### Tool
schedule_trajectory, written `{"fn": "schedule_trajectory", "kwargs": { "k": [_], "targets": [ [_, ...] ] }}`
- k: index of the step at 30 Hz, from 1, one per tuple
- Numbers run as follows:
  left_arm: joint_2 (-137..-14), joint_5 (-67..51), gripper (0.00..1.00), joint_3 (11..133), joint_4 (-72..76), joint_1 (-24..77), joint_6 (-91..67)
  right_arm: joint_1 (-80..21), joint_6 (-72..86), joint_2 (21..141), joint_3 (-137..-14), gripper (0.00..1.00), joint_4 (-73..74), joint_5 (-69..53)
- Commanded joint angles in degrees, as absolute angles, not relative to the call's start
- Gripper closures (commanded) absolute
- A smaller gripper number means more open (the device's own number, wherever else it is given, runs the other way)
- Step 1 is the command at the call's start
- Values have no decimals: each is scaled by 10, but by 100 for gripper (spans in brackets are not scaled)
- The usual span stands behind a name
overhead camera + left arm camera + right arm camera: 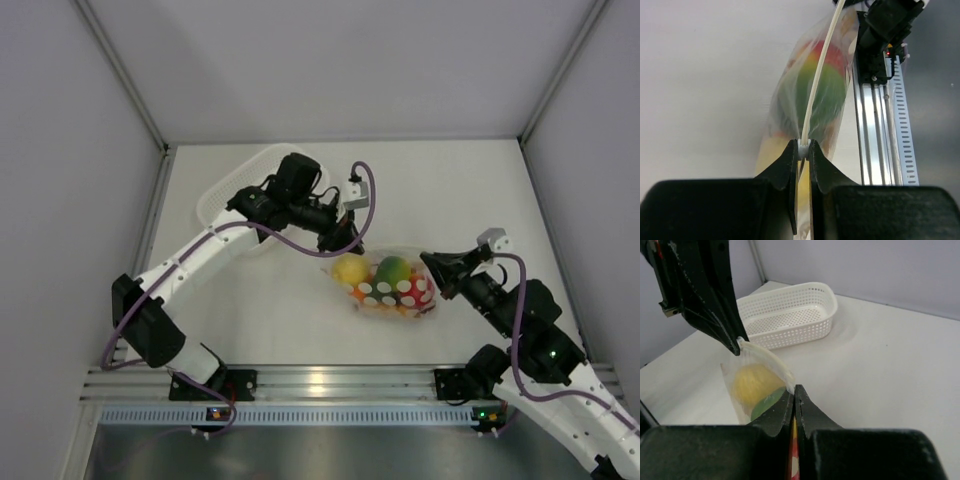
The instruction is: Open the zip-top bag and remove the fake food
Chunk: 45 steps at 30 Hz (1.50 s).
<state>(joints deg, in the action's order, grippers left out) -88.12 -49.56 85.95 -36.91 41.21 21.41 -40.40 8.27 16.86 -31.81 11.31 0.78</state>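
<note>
The zip-top bag [388, 287] hangs stretched between my two grippers over the table's middle, with fake food inside: a yellow lemon [350, 270], a green fruit [392, 269] and a red piece behind the white dots. My left gripper [336, 246] is shut on the white zip slider [804, 148] at the bag's left end; the zip strip [822, 65] runs away from it. My right gripper [432, 266] is shut on the bag's right edge. In the right wrist view the bag [757, 385] bulges with the lemon [753, 381] beyond that gripper [794, 390].
A white perforated basket [214, 201] stands at the back left behind the left arm, also visible as the basket [790, 315] in the right wrist view. An aluminium rail [320, 381] runs along the near table edge. Grey walls enclose three sides.
</note>
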Motion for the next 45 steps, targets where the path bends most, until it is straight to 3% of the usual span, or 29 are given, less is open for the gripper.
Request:
{"fn": "schedule_trajectory", "kwargs": {
  "k": [1,11,18,23,27,29,31,37,39,45],
  "targets": [
    [-833,-473,100,839,-380,382,219,-407,96,154,-364,100,114,117],
    [-795,-365,100,766,-381,352,162,-407,134,151,-381,100,164,258],
    [-767,-376,100,725,-382,316,145,-406,127,160,-385,100,157,252],
    [-744,-372,100,707,-381,315,126,-406,110,163,-372,100,123,147],
    [-752,-442,79,730,-381,316,112,-406,74,143,-345,100,77,27],
    [-767,-483,55,762,-381,316,108,-406,64,138,-338,100,66,-29],
    [-790,-500,44,792,-380,316,103,-406,46,138,-337,100,69,-67],
    [-845,-524,45,901,-380,332,84,-407,20,146,-351,100,87,-110],
    [-852,-517,38,909,-381,345,103,-406,15,151,-353,100,88,-112],
    [-885,-503,37,921,-380,392,162,-406,10,160,-353,100,88,-149]
  ]
}}
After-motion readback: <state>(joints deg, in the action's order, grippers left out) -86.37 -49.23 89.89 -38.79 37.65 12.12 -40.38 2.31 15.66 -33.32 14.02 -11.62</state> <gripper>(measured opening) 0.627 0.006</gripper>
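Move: The zip-top bag hangs between the hands, its filled middle about 8 cm to the left hand's right, 3 cm back and 10 cm below the fingers, which hold its zip edge. From the right hand, gripping the right end of that edge, the middle lies some 8 cm left, 2 cm back and 10 cm below. The white basket stands roughly 20 cm left, 18 cm ahead and 17 cm below the left hand. Leftward, dipping and edging forward, the left hand drags along the zip edge about 8 cm while the right keeps its pinch and pulls right about 5.5 cm, turning clockwise. The left then opens wide, lets go and pulls up and back to the right; the right swings left and back some 30 degrees counter-clockwise, still holding the corner. ##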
